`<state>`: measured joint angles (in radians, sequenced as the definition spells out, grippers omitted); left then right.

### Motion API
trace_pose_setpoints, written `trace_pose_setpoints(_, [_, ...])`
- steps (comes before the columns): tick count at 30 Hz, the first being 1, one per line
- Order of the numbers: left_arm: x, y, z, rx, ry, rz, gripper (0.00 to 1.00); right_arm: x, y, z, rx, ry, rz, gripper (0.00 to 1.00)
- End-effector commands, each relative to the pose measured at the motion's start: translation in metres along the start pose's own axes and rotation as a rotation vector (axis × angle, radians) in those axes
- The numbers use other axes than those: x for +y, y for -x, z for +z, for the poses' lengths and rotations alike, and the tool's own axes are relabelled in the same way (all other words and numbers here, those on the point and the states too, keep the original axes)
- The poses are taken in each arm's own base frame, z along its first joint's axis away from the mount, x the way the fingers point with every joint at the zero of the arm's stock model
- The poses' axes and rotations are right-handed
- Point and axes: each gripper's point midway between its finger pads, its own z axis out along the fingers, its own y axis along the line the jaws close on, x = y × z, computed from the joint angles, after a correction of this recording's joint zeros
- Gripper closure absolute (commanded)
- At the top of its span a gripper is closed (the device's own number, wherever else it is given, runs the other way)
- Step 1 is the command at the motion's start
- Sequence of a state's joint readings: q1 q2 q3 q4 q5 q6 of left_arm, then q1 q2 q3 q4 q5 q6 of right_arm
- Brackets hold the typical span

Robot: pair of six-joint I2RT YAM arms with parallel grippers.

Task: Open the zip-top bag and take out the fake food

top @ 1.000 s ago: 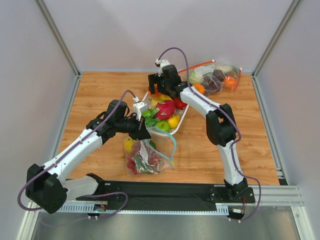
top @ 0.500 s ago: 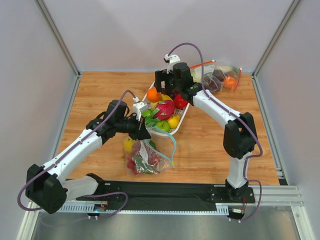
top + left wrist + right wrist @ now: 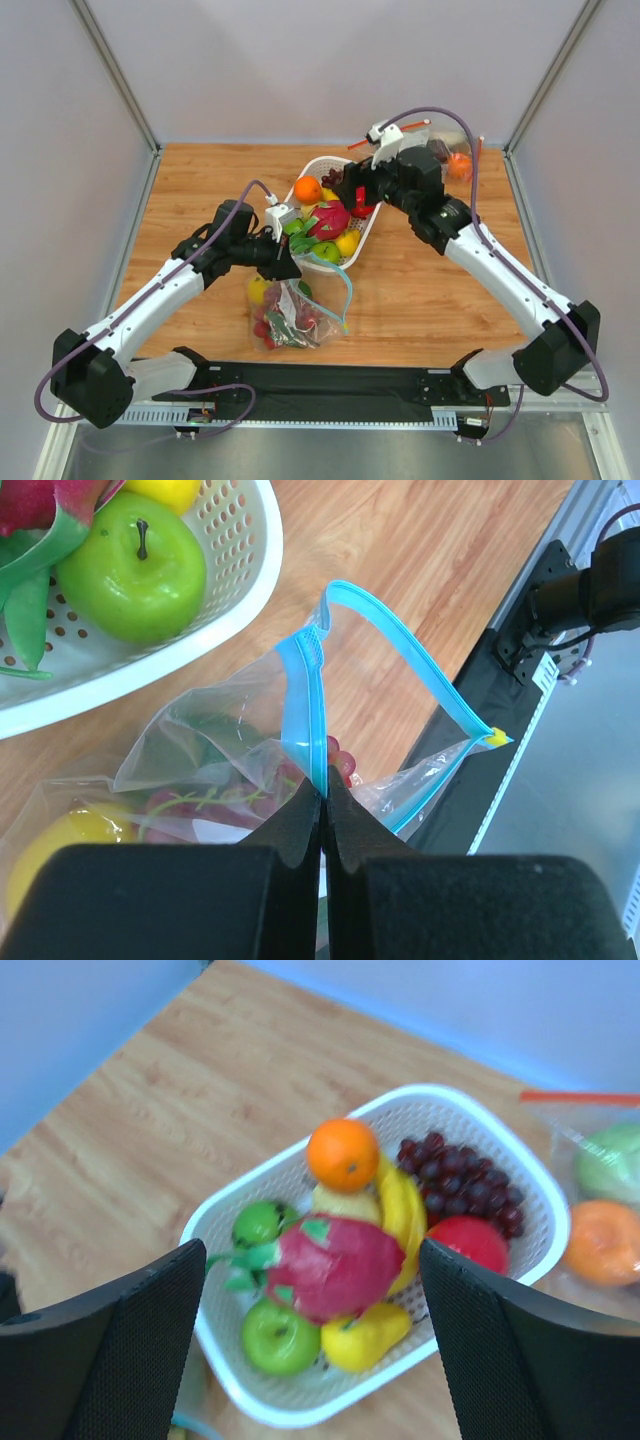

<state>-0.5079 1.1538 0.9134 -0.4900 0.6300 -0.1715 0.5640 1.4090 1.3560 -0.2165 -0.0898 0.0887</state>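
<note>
The zip-top bag [image 3: 297, 316] lies on the table in front of the basket, its teal zip strip [image 3: 310, 695] parted into a loop. My left gripper [image 3: 322, 792] is shut on that strip at the bag's mouth. Inside the bag are fake food pieces: a yellow lemon [image 3: 52, 842], red strawberries [image 3: 267, 328] and a dark green fruit [image 3: 303, 290]. An orange [image 3: 343, 1153] rests at the far end of the white basket [image 3: 470, 1097]. My right gripper [image 3: 310, 1260] hovers open above the basket's fruit, holding nothing.
The basket [image 3: 368, 232] also holds a pink dragon fruit [image 3: 335, 1265], purple grapes [image 3: 455, 1182], green apples [image 3: 130, 565], a banana and a pear. A second clear bag with a red-orange strip [image 3: 452, 158] lies at the back right. The black base rail [image 3: 330, 385] runs along the near edge.
My right arm has risen and swung right from the basket's far-left end, uncovering the orange there. The left gripper and the bag have stayed put.
</note>
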Motion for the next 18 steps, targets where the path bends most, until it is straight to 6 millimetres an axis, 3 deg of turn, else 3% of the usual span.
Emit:
trace_pose_setpoints(1, [-0.004,0.012,-0.006,-0.038,-0.013,0.054,1.0,0.041,-0.057,-0.028,0.177,0.169,0.013,0.14])
trace_pose_setpoints(3, [-0.003,0.012,-0.005,-0.035,-0.011,0.052,1.0,0.062,-0.078,-0.041,0.236,0.256,0.084,0.19])
trace_pose_setpoints(4, [-0.002,0.012,-0.005,-0.034,-0.011,0.052,1.0,0.072,-0.097,-0.047,0.276,0.291,0.105,0.2])
trace_pose_setpoints(9, [0.0,0.011,-0.004,-0.031,-0.004,0.048,1.0,0.114,-0.118,-0.072,0.311,0.398,0.18,0.3])
trace_pose_setpoints(13, [0.0,0.011,-0.004,-0.029,-0.009,0.044,1.0,0.136,-0.132,-0.079,0.35,0.471,0.22,0.35])
trace_pose_setpoints(18, [-0.002,0.01,-0.004,-0.029,-0.017,0.049,1.0,0.147,-0.164,-0.074,0.429,0.495,0.244,0.41])
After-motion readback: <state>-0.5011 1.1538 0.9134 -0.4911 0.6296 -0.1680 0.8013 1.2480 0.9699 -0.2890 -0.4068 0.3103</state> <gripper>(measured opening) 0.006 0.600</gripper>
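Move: The grapes in the open bag lie about 15 cm back, 12 cm to the left and 27 cm below the right hand. The bag's mouth, some 18 cm back, 6 cm left and 14 cm below that hand, is on the way; the avocado sits about 4 cm farther out than the grapes, and the basket's green apple is 2 cm back, 6 cm left and 25 cm below the hand. From the left hand the grapes are 2 cm ahead, 1 cm left, 14 cm down. Empty, the right hand swings back from beside the basket towards the bag's open mouth, some 18 cm back, 12 cm down and a little left, slowing towards the end. Meanwhile its fingers tip down and turn counter-clockwise, each by about 25 degrees, and close partway. The left hand stays put and keeps its pinch on the blue zip edge. ##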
